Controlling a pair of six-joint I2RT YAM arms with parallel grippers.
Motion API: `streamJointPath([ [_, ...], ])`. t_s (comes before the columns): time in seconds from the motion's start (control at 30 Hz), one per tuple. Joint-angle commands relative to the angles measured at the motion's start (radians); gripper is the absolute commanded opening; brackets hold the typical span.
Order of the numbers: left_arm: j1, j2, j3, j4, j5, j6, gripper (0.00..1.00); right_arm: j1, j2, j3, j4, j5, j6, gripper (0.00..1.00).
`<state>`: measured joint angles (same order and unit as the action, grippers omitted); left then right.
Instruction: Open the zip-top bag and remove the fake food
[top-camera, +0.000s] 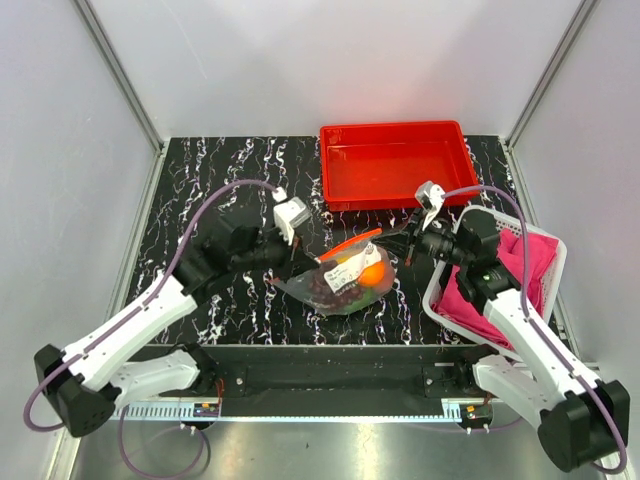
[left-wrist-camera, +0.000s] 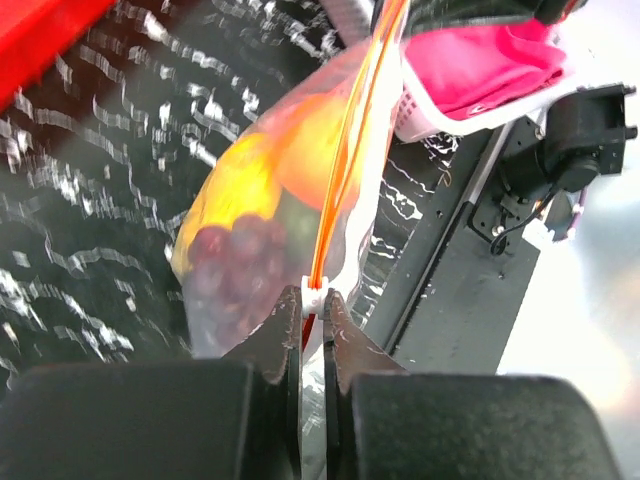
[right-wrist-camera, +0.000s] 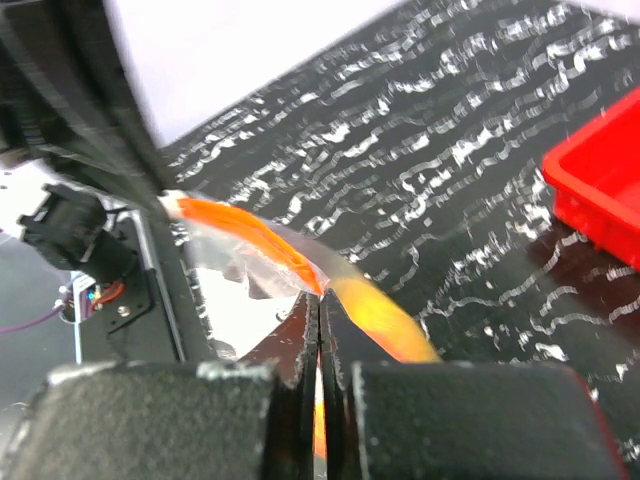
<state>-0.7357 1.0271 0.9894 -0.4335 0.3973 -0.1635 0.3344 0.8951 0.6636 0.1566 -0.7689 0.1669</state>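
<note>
The zip-top bag (top-camera: 345, 285) hangs between both grippers over the middle of the black marbled table, its orange zip strip (top-camera: 356, 241) on top. Through the clear plastic I see the fake food: an orange ball (top-camera: 373, 274), a yellow fruit (left-wrist-camera: 225, 200) and dark purple grapes (left-wrist-camera: 232, 255). My left gripper (left-wrist-camera: 313, 300) is shut on the white zip slider (left-wrist-camera: 314, 292) at the bag's left end. At the strip's other end, my right gripper (right-wrist-camera: 320, 305) is shut on the bag's edge (right-wrist-camera: 250, 235). In the top view the left gripper (top-camera: 312, 262) and right gripper (top-camera: 402, 242) face each other.
A red tray (top-camera: 330, 175) stands at the back, just behind the bag. A white basket (top-camera: 436, 290) of pink cloths (top-camera: 520, 260) sits at the right under the right arm. The table's front edge and the arm bases lie close below the bag.
</note>
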Motion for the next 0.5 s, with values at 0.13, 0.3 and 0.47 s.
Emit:
streamJointPath([
  [0.13, 0.015, -0.216, -0.106, -0.076, -0.132, -0.273, 0.00, -0.098, 0.155, 0.054, 0.112, -0.004, -0.032, 0.00],
  [0.3, 0.015, -0.294, -0.167, -0.097, -0.095, -0.395, 0.00, -0.109, 0.211, 0.041, 0.188, 0.011, -0.001, 0.00],
  [0.47, 0.015, -0.367, -0.202, -0.096, -0.068, -0.439, 0.00, -0.110, 0.283, 0.070, 0.201, 0.013, -0.010, 0.00],
])
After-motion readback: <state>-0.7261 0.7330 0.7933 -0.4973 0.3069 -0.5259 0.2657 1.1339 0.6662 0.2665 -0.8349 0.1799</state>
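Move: My left hand already pinches the white slider on the orange zip. The bag's loose zip corner, where the slider is headed, lies about 9 cm to its left, 2 cm back and 4 cm lower. The grapes hang some 4 cm right, 1 cm back and 9 cm below; the orange about 11 cm right, 2 cm ahead, 7 cm below. From my right hand, shut on the zip's other end, the slider is roughly 12 cm left and 5 cm back, about level. I pull my hands apart along the zip. My left hand keeps its pinch on the slider and draws it back and left about 5 cm, towards the loose corner, sinking slightly while the wrist rolls and swings some 15 degrees counter-clockwise. My right hand keeps hold of the other end and takes it down and forward, about 6 cm in all. ##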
